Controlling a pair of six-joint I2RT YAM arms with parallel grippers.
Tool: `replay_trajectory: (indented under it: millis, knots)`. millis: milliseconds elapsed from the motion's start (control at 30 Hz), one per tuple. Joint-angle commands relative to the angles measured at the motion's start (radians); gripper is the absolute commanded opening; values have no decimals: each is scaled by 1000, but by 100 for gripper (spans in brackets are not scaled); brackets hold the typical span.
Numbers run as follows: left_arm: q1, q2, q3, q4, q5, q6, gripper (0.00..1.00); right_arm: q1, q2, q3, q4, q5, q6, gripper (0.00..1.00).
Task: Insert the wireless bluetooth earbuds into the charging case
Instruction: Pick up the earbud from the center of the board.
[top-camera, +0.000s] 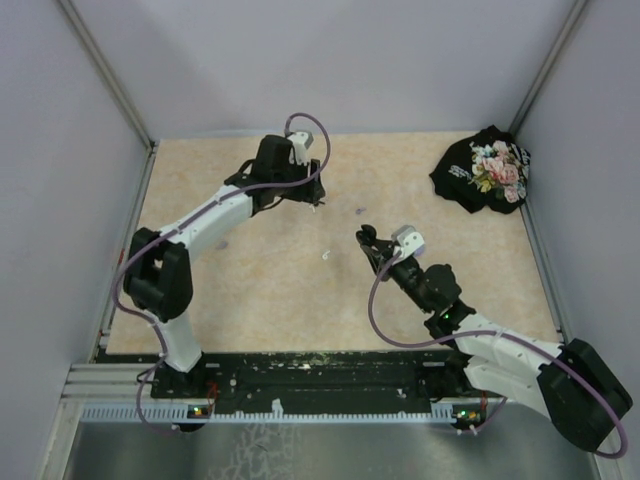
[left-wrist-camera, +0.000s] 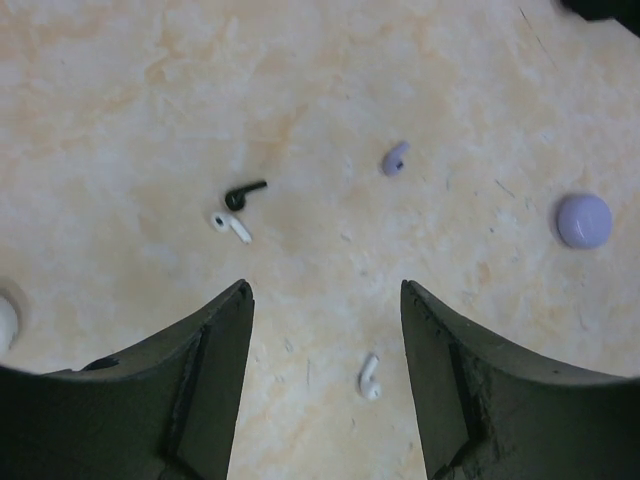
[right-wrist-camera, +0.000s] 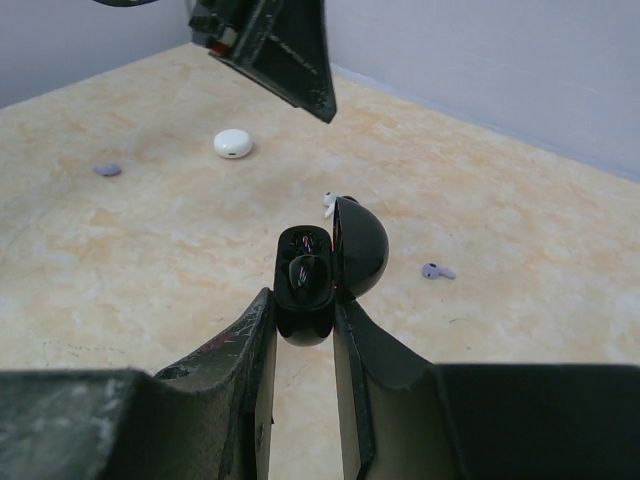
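My right gripper (right-wrist-camera: 303, 300) is shut on a black charging case (right-wrist-camera: 303, 272), held above the table with its lid (right-wrist-camera: 362, 245) swung open; in the overhead view this gripper (top-camera: 367, 241) is right of centre. The left gripper (left-wrist-camera: 325, 290) hangs open over the table, and a white earbud (left-wrist-camera: 370, 377) lies on the surface between its fingers, nearer the right one. Farther ahead lie a black earbud (left-wrist-camera: 245, 193), another white earbud (left-wrist-camera: 232, 227) and a purple earbud (left-wrist-camera: 395, 158). From overhead the left gripper (top-camera: 314, 198) is at the back centre.
A lavender round case (left-wrist-camera: 584, 220) and a white round case (right-wrist-camera: 232, 144) rest on the tabletop. A black floral cloth (top-camera: 485, 170) lies in the back right corner. Grey walls enclose the table on three sides.
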Motion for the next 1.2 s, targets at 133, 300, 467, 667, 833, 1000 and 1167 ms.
replay_trajectory:
  millis: [133,300,467,667,833,1000,1167]
  knots:
    - [60,298,289,6,19,38,65,7,17,-3,46,39,-43,0]
    - [72,445,435,-50,18,51,62,1,21,-1,36,54,-56,0]
    - [74,522,489,-68,22,88,57,-9,26,1,25,48,-47,0]
    - [77,584,518,-79,49,125,50,-9,28,-1,18,44,-43,0]
    - [76,616,518,-91,70,124,48,-11,30,4,13,39,-41,0]
    - [77,613,491,-110,126,147,45,-11,40,2,21,37,-34,0]
    - [73,584,432,-107,201,195,37,-12,52,4,35,24,-24,0]
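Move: The black earbud lies about 9 cm ahead of the left hand, 2 cm to its right and some 15 cm below. A white earbud lies right against it, about 1 cm nearer and 1 cm to its left; the purple earbud is roughly 9 cm to its right and 2 cm nearer. A second white earbud lies some 7 cm back and 3 cm right of the left hand. From the right hand, the black earbud is about 24 cm ahead, 10 cm left and 16 cm below. The black earbud is approached by the left hand, which swings forward about 10 cm while starting to sink, then drops almost straight down, some 14 cm in all, easing back slightly and slowing near the table. Its fingertips tip a little further down and narrow around the earbud from about two-thirds to two-fifths open, without gripping it yet. The right hand keeps hold of the open black case, sinking about 2 cm. ##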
